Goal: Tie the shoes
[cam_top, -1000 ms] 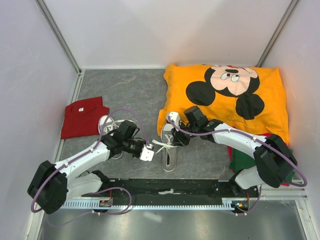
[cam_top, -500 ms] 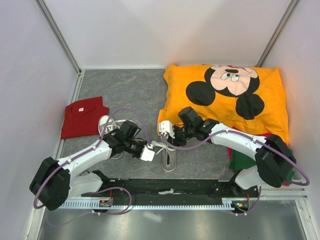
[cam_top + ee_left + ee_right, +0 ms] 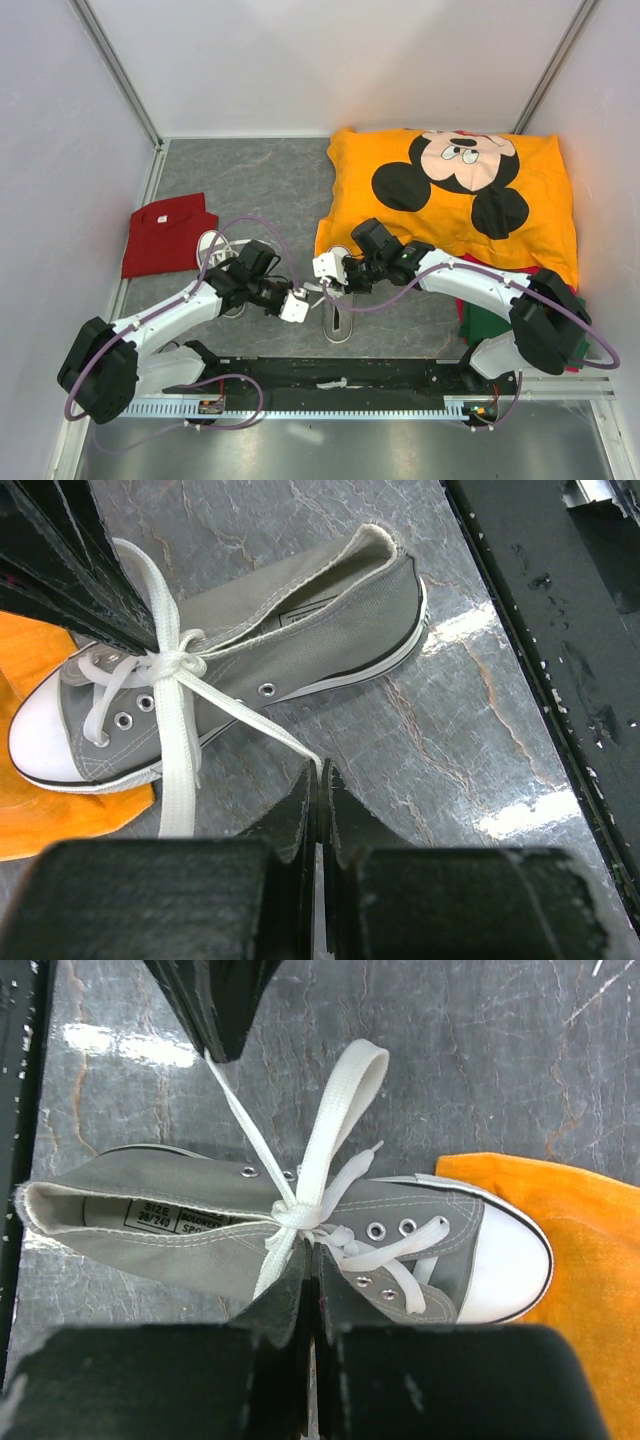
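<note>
One grey shoe [image 3: 338,312] stands on its sole between my two grippers, its white toe cap [image 3: 505,1260] touching the orange cloth. Its laces cross in a knot [image 3: 295,1215], and a flat loop [image 3: 350,1080] sticks out from there. My left gripper [image 3: 320,772] is shut on a thin lace strand [image 3: 250,720] that runs taut from the knot. My right gripper [image 3: 312,1257] is shut with its tips right at the knot, pinching lace there. The other shoe [image 3: 213,247] sits behind my left arm, mostly hidden.
An orange Mickey Mouse cloth [image 3: 450,190] covers the back right. A folded red shirt [image 3: 165,235] lies at the left, and green cloth [image 3: 488,318] sits under my right arm. The black base rail [image 3: 340,375] runs along the near edge. White walls enclose the table.
My right gripper moved left over the shoe, then shut at the knot. My left gripper stayed shut on its strand and barely moved.
</note>
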Action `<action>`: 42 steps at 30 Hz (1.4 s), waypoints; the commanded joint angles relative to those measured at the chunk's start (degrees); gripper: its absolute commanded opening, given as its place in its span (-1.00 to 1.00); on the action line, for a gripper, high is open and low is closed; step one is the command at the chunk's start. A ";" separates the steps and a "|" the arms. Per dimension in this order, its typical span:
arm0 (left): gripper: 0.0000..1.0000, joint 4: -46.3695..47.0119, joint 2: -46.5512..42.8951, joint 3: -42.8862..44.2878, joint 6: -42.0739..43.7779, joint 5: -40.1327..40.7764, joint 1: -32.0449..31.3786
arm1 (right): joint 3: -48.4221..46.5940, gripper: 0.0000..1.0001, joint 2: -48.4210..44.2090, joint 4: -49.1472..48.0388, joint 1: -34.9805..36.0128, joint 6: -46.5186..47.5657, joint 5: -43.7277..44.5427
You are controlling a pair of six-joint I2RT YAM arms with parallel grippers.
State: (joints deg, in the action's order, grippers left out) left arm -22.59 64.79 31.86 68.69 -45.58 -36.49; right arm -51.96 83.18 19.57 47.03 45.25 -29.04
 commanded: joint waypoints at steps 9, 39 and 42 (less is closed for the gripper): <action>-0.97 -0.17 -1.69 -0.83 1.45 -3.11 -0.34 | 3.27 -1.00 -5.39 -5.86 0.17 -15.18 9.95; 0.02 15.73 -6.27 2.59 -19.20 -7.06 8.72 | 11.80 -1.00 -12.07 -18.43 0.52 -33.21 9.79; 0.05 16.00 -1.61 4.96 -18.42 -7.06 7.93 | 11.80 -1.00 -11.64 -19.13 0.87 -33.04 9.70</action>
State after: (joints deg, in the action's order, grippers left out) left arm -11.60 59.22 33.04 54.15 -50.09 -27.92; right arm -40.40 72.36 4.27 47.31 11.60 -18.22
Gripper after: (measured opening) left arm 0.516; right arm 0.006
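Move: The left hand pinches a lace tail running taut to the knot, which lies about 4 cm ahead of it, 7 cm to its right and about level. The white loop standing on the left side of the knot is some 5 cm ahead and 3 cm right of that hand; the toe cap is 13 cm ahead, 8 cm right and lower. The right hand is closed on lace beside the knot, which sits 1 cm back, 2 cm left and just below its fingertips. The left fingers keep their pinch on the lace tail and draw it back about 2.5 cm, then open to let go and rise away, forward and up roughly 7 cm each way, swinging to point more forward. The right fingers stay shut on lace by the knot, turning clockwise some 30 degrees while easing slightly to the right and about 1.5 cm up. ##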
